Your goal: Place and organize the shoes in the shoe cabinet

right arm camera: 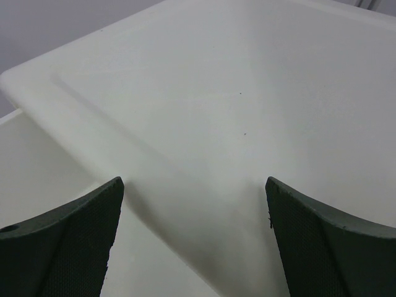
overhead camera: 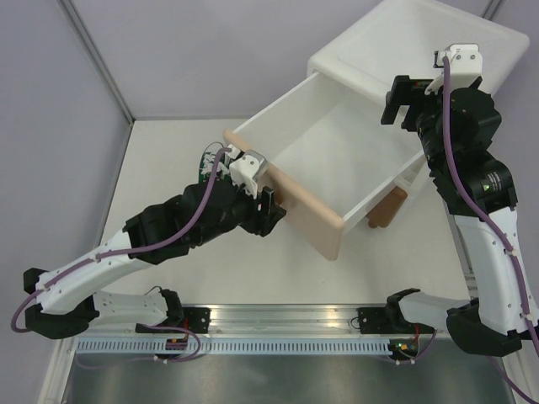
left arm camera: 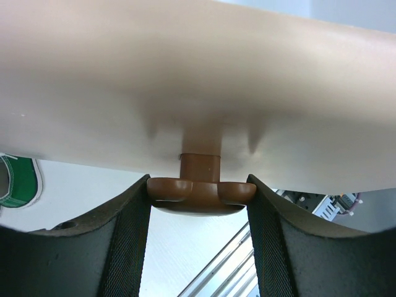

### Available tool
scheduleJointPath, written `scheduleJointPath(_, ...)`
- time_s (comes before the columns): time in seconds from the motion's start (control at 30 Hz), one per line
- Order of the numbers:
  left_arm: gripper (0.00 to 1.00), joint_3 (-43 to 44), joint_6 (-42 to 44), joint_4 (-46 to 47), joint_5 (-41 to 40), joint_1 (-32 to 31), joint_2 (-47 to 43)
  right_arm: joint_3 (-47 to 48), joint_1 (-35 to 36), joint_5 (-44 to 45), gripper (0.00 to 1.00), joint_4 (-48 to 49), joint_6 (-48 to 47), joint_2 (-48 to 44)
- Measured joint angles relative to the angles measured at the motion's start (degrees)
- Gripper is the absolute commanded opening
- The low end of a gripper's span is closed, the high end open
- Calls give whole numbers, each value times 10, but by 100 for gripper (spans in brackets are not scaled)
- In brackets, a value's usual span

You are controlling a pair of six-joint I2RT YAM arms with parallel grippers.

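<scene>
The white shoe cabinet (overhead camera: pixel 421 42) stands at the back right with its upper drawer (overhead camera: pixel 337 160) pulled far out; nothing shows inside the drawer. My left gripper (overhead camera: pixel 271 202) is at the drawer's beige front (overhead camera: pixel 290 198). In the left wrist view both pads touch the brown knob (left arm camera: pixel 201 192), so the left gripper (left arm camera: pixel 199 185) is shut on it. A green shoe (left arm camera: pixel 18 179) peeks in at that view's left edge, and part of it shows behind the left wrist (overhead camera: pixel 208 160). My right gripper (overhead camera: pixel 396 99) hangs open over the cabinet's white top (right arm camera: pixel 247 93), holding nothing. The blue shoes are out of view.
A brown piece (overhead camera: pixel 387 206) sticks out low on the cabinet under the open drawer. A metal rail (overhead camera: pixel 278 320) runs along the near table edge between the arm bases. Grey walls close the table's left and back sides.
</scene>
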Motion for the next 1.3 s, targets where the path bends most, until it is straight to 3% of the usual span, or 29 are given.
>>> scheduleJointPath(0.47, 13, -19, -1, -16, 18, 0, -30, 0, -15, 24, 98, 26, 10, 15)
scheduleJointPath(0.63, 21, -25, -2, -17, 19, 0, -42, 0, -15, 24, 98, 26, 10, 15)
scheduleJointPath(0.9, 60, -26, -2, -26, 19, -1, -59, 0, -15, 24, 98, 26, 9, 15)
scheduleJointPath(0.97, 61, -26, -2, -27, 19, -1, -60, -1, -15, 24, 98, 26, 9, 15)
scheduleJointPath(1.3, 91, -29, -25, -56, 34, 0, -93, -3, -17, 23, 98, 28, 8, 12)
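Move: The left hand still grips the bear knob of the upper drawer, which sits right between its finger pads. The drawer front is about 3 cm ahead and 3 cm to the right, and the cabinet's front some 18 cm ahead and 20 cm to the right. The green shoes stand on the table roughly 21 cm ahead, 14 cm to the left and 27 cm below. From the right hand, up at the cabinet top, the knob lies about 16 cm back, 24 cm left and 13 cm lower. Left and back towards its own base, the left hand slowly draws the knob about 3 cm farther from the cabinet. Its fingers then open and let go, and it backs off the same way, some 5 cm of travel in all. The wide-open right hand shifts a centimetre or so forward and to the right at the cabinet top, turning slightly clockwise; contact there can't be seen. ##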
